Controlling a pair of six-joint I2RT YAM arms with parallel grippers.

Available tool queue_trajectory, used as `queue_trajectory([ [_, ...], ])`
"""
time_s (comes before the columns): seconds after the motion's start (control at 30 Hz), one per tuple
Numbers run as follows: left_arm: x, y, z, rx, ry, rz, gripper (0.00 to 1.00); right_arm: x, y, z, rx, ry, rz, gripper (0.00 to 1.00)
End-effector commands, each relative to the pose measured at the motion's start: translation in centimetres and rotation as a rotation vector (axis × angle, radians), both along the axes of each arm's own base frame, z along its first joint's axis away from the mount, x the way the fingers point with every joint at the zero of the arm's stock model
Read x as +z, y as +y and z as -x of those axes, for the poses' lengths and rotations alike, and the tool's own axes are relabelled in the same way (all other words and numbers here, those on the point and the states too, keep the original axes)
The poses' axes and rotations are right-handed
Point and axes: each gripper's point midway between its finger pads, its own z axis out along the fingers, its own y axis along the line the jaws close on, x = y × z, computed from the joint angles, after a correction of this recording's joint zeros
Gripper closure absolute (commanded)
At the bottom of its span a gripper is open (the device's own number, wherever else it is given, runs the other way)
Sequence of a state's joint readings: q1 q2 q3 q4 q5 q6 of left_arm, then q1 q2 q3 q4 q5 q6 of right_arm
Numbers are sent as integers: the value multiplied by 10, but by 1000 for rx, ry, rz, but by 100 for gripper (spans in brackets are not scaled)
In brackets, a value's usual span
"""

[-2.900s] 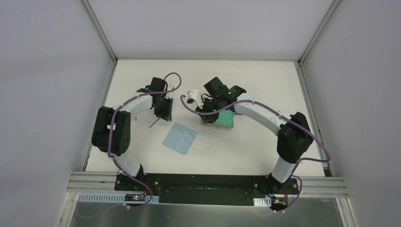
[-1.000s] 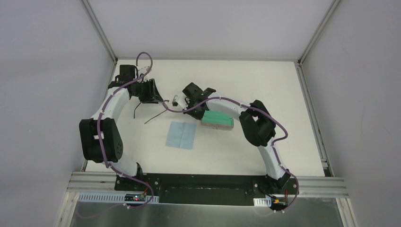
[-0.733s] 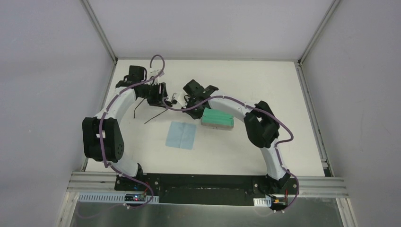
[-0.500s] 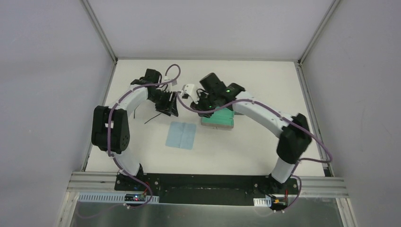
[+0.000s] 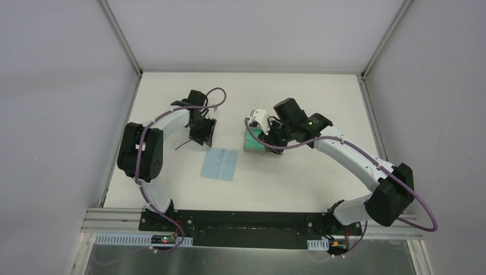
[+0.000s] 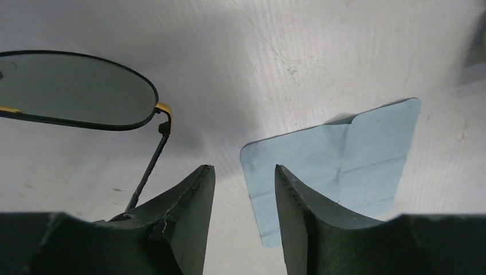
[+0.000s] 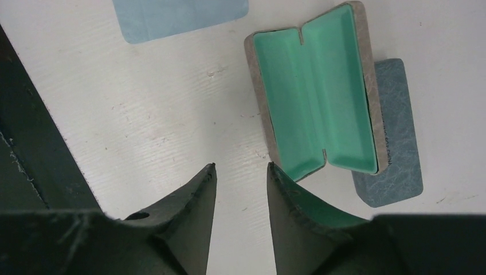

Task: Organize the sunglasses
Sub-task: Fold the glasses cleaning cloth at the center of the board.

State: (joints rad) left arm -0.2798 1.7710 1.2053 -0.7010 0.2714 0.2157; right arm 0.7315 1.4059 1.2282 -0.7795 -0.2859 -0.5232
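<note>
One pair of sunglasses [image 6: 77, 89] lies on the white table, with a dark lens, a thin black frame and a slender arm [image 6: 150, 166]. In the top view only its arm [image 5: 183, 145] shows, beside my left gripper [image 5: 203, 134]. My left gripper [image 6: 243, 172] hovers open between the sunglasses and a light blue cloth [image 6: 344, 152], with nothing between its fingers. My right gripper [image 7: 240, 169] is open and empty over bare table, at the right front of an opened beige case [image 7: 315, 86] with green lining. In the top view the right gripper [image 5: 268, 133] partly hides that case [image 5: 252, 143].
A blue case [image 7: 392, 172] lies partly under the open beige one. The light blue cloth [image 5: 219, 164] lies flat in front of both grippers and also shows at the top of the right wrist view [image 7: 177, 14]. Grey walls enclose the table on three sides.
The right arm swung to the right over the case and its jaws opened wider. The left gripper came back down beside the sunglasses.
</note>
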Motion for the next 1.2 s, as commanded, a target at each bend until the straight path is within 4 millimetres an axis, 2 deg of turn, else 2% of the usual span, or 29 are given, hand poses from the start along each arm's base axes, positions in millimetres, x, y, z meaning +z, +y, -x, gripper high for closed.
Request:
queue_trajectory([
  [0.0, -11, 5, -2, 52, -1, -28, 55, 18, -2, -8, -23, -41, -63, 59],
  [0.23, -24, 3, 0, 50, 10, -38, 58, 15, -3, -12, -33, -32, -68, 58],
  [0.47, -33, -4, 8, 22, 30, -34, 66, 11, -4, -13, -39, -30, -64, 58],
  [0.7, -36, -11, 13, -6, 48, -25, 72, 9, -6, -13, -43, -27, -64, 57],
  [1.03, -36, -6, 8, 2, 31, -62, 85, 4, -5, -14, -40, -18, -65, 57],
  [1.17, -29, -7, 2, 10, 7, -60, 91, 4, 5, -15, -7, -4, -78, 58],
])
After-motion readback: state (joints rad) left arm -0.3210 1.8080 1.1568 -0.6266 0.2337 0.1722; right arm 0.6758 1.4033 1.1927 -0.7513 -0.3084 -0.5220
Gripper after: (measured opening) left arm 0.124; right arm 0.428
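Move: The left hand hangs half open just over the far-left corner of the cleaning cloth: the corner is about 1 cm back, 1 cm to the right and 3 cm down, with the cloth's middle some 8 cm back and 6 cm right. The sunglasses lie about 10 cm left and 6 cm ahead, the open brown case about 24 cm right and 2 cm ahead. From the right hand, that corner is roughly 7 cm ahead, 24 cm left and 15 cm below. The left hand, its fingers still pointing steeply down, sinks about 2.5 cm to the far-left corner of the cleaning cloth, most of that early on, easing back very slightly. Down at the board it starts closing from just under half open to nearly shut, creeping about 1 cm right along the cloth's far edge before stopping, so that the fingertips pinch the cloth at that corner. ##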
